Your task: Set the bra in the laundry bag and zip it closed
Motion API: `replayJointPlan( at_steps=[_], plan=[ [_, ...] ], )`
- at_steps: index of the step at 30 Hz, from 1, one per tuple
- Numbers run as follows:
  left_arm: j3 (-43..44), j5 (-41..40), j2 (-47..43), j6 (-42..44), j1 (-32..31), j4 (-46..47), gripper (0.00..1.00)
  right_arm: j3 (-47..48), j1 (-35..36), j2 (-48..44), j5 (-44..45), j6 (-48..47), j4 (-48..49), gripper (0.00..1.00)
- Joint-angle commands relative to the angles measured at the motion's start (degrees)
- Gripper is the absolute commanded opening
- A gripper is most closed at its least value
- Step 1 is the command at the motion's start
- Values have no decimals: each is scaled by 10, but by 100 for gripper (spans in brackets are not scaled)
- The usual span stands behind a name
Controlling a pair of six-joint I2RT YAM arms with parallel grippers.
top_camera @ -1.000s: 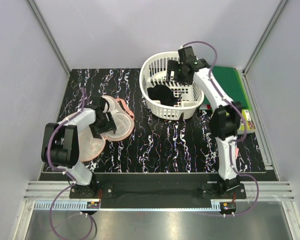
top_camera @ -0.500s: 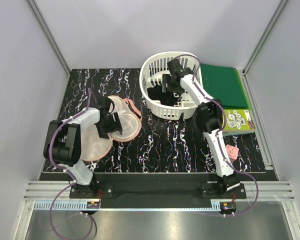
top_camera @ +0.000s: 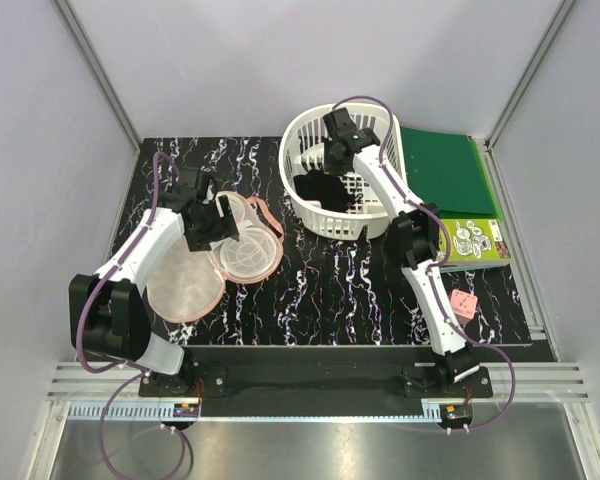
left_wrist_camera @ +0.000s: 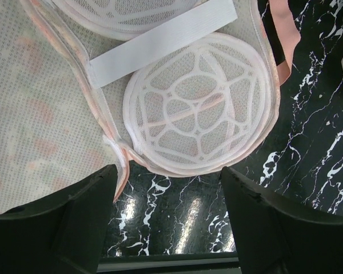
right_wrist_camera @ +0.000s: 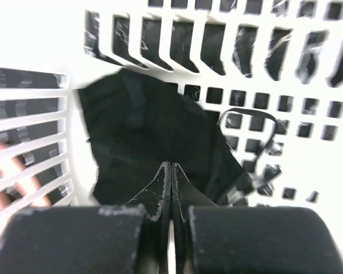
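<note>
The black bra point(top_camera: 320, 190) lies crumpled on the floor of the white slotted basket point(top_camera: 302, 128). My right gripper point(top_camera: 322, 163) reaches into the basket. In the right wrist view it point(right_wrist_camera: 171, 166) is shut with nothing between its fingers, just over the bra point(right_wrist_camera: 137, 131). The peach-pink laundry bag point(top_camera: 185, 290) lies open on the table at the left, and its other half shows a white dome frame point(top_camera: 248, 252). My left gripper point(top_camera: 210, 222) hovers over the bag. In the left wrist view it point(left_wrist_camera: 168, 191) is open and empty just above the dome point(left_wrist_camera: 197, 108).
A green board point(top_camera: 442, 170) lies right of the basket, with a printed card point(top_camera: 472, 240) and a small pink piece point(top_camera: 464, 303) nearer the front. A white strap point(left_wrist_camera: 160, 40) crosses the bag's mesh. Grey walls enclose the black marbled table point(top_camera: 330, 290).
My right arm has swung left and down into the basket, over the bra. My left arm has stretched farther out and risen over the open bag.
</note>
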Motion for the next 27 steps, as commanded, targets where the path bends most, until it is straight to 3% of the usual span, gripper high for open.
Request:
replayJointPlan(
  at_steps=[1,7,11,12,13,17,19,20,22,23,27],
  plan=[
    [3,5,-7,8,-2,-13,78,17,0,-162,26,5,-19,0],
    [-1,7,-21,-6,-2,1,78,-78,42,-330,20,1,-119,0],
    [-1,22,-24,-17,-6,8,78,-231,43,-442,3,14,-51,0],
    [-2,33,-27,-19,-9,8,79,-266,43,-446,11,10,-35,6],
    [-3,37,-29,-24,-13,8,79,-273,43,-443,21,10,-15,21],
    [-21,46,-67,-36,-34,9,79,-246,44,-388,29,8,13,28],
    [-35,50,-80,-46,-46,15,79,-210,42,-341,29,1,15,37],
    [-47,53,-82,-48,-49,16,79,-198,43,-325,27,-1,15,48],
    [-54,57,-84,-50,-57,19,80,-165,43,-281,27,-7,15,57],
    [-56,57,-82,-49,-58,21,80,-156,43,-266,31,-11,15,69],
    [-46,72,-70,-40,-58,20,80,-122,40,-197,56,-20,14,95]
  ],
)
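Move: The bra lies bunched on the laundry basket's floor, nearly straight under the right hand's shut fingers, about 6 cm down, 1 cm back and 1 cm left. The basket's middle is 3 cm to that hand's right and 1 cm back; the green folder is some 26 cm right and 3 cm ahead. The opened laundry bag lies 18 cm back and 25 cm left of it. From the left hand, the bra is about 21 cm ahead, 24 cm right and 9 cm down. Up and back, fast, the right hand pulls clear of the bra with its fingers shut on nothing, rising nearly 30 cm and drawing back about 16 cm, tipping some 20 degrees more forward-pointing. It then turns around, opens wide and drops back forward and down about 18 cm towards the bra. The left hand, still open, drifts some 5 cm back and right above the laundry bag. ##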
